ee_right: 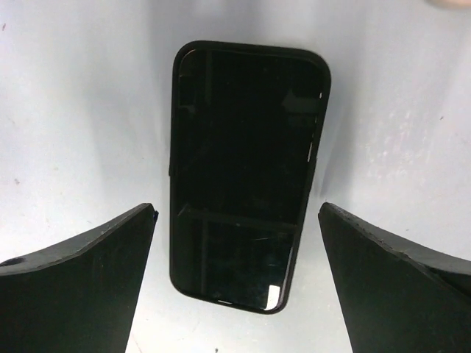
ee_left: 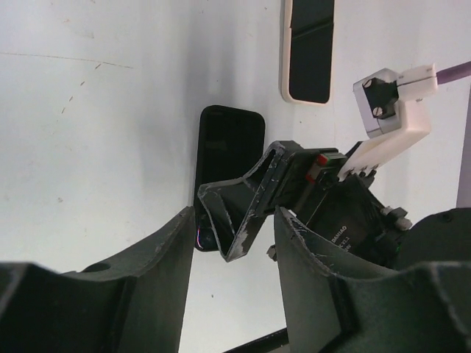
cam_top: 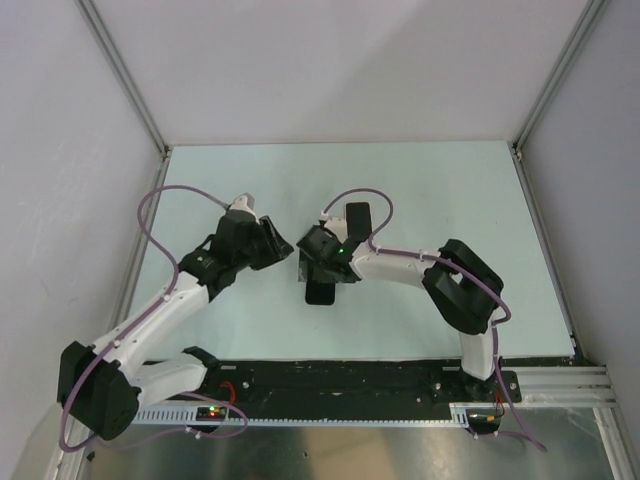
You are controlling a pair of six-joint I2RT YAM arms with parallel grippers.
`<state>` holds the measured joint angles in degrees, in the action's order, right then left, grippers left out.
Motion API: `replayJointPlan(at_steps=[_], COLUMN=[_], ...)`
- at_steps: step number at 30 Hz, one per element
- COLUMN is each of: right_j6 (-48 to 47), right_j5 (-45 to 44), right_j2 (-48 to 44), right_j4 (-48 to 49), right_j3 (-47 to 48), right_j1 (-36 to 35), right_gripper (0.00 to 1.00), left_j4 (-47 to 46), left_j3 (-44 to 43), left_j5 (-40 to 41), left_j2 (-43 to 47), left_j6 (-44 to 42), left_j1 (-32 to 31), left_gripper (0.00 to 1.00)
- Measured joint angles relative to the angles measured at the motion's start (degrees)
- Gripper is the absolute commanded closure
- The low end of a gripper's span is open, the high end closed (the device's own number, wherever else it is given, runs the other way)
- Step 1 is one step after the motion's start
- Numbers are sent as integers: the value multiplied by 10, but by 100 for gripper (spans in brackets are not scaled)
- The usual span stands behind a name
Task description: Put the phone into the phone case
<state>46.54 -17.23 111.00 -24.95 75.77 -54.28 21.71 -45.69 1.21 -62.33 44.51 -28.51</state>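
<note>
A black phone (ee_right: 246, 169) lies flat on the table, glossy face up, with a black rim around it. I cannot tell whether that rim is the case. It also shows in the top view (cam_top: 320, 294) and the left wrist view (ee_left: 229, 140). My right gripper (ee_right: 237, 209) is open and hovers just above it, one finger on each long side, not touching. My left gripper (ee_left: 234, 220) is open and empty, close to the left of the right gripper (cam_top: 316, 262). A cream-rimmed slab with a dark face (ee_left: 307, 51) lies farther back (cam_top: 357, 218).
The white table (cam_top: 420, 190) is walled by grey panels at the left, right and back. A black rail (cam_top: 340, 378) runs along the near edge by the arm bases. The right arm's elbow (cam_top: 462, 285) stands to the right. Purple cables loop off both arms.
</note>
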Motion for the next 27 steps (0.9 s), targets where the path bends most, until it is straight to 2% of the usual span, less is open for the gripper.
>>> replayJointPlan(at_steps=[9, 19, 21, 27], right_j6=[40, 19, 15, 6], right_j5=[-38, -85, -93, -112], right_j2=[28, 89, 95, 93], right_j4=[-23, -85, -92, -90], right_j3=[25, 111, 116, 109], right_j1=[-10, -37, -40, -45], right_gripper=[1, 2, 7, 49], left_j4=[27, 35, 42, 51], left_j3=[12, 13, 15, 17], left_j5=[-12, -18, -19, -20], left_j2=[31, 34, 34, 34], left_j6=[-8, -17, -20, -24], left_j1=[7, 13, 16, 17], left_gripper=[48, 49, 49, 49])
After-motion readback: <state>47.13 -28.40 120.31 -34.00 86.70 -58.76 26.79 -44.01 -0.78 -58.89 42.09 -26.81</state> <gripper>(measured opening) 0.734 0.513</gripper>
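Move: The black phone in its dark case lies flat almost under the right hand: its middle is about 2 cm ahead, 1 cm to the left and 2 cm below. The pink-rimmed phone stands some 20 cm ahead of the right hand and 10 cm to its right, at the same height. From the raised left hand, the black phone's middle is about 8 cm to the right, roughly level fore and aft, and 13 cm below. The wide-open right hand sinks about 1.5 cm and works 1 cm or so to the left to straddle the black phone, rolling its left side down some 10 degrees, then closes by about a quarter so that the fingers come onto the case's two long sides just behind its middle. Meanwhile the left hand, still half open and empty, draws a couple of centimetres back and to the left, away from the phone, sinking slightly. ##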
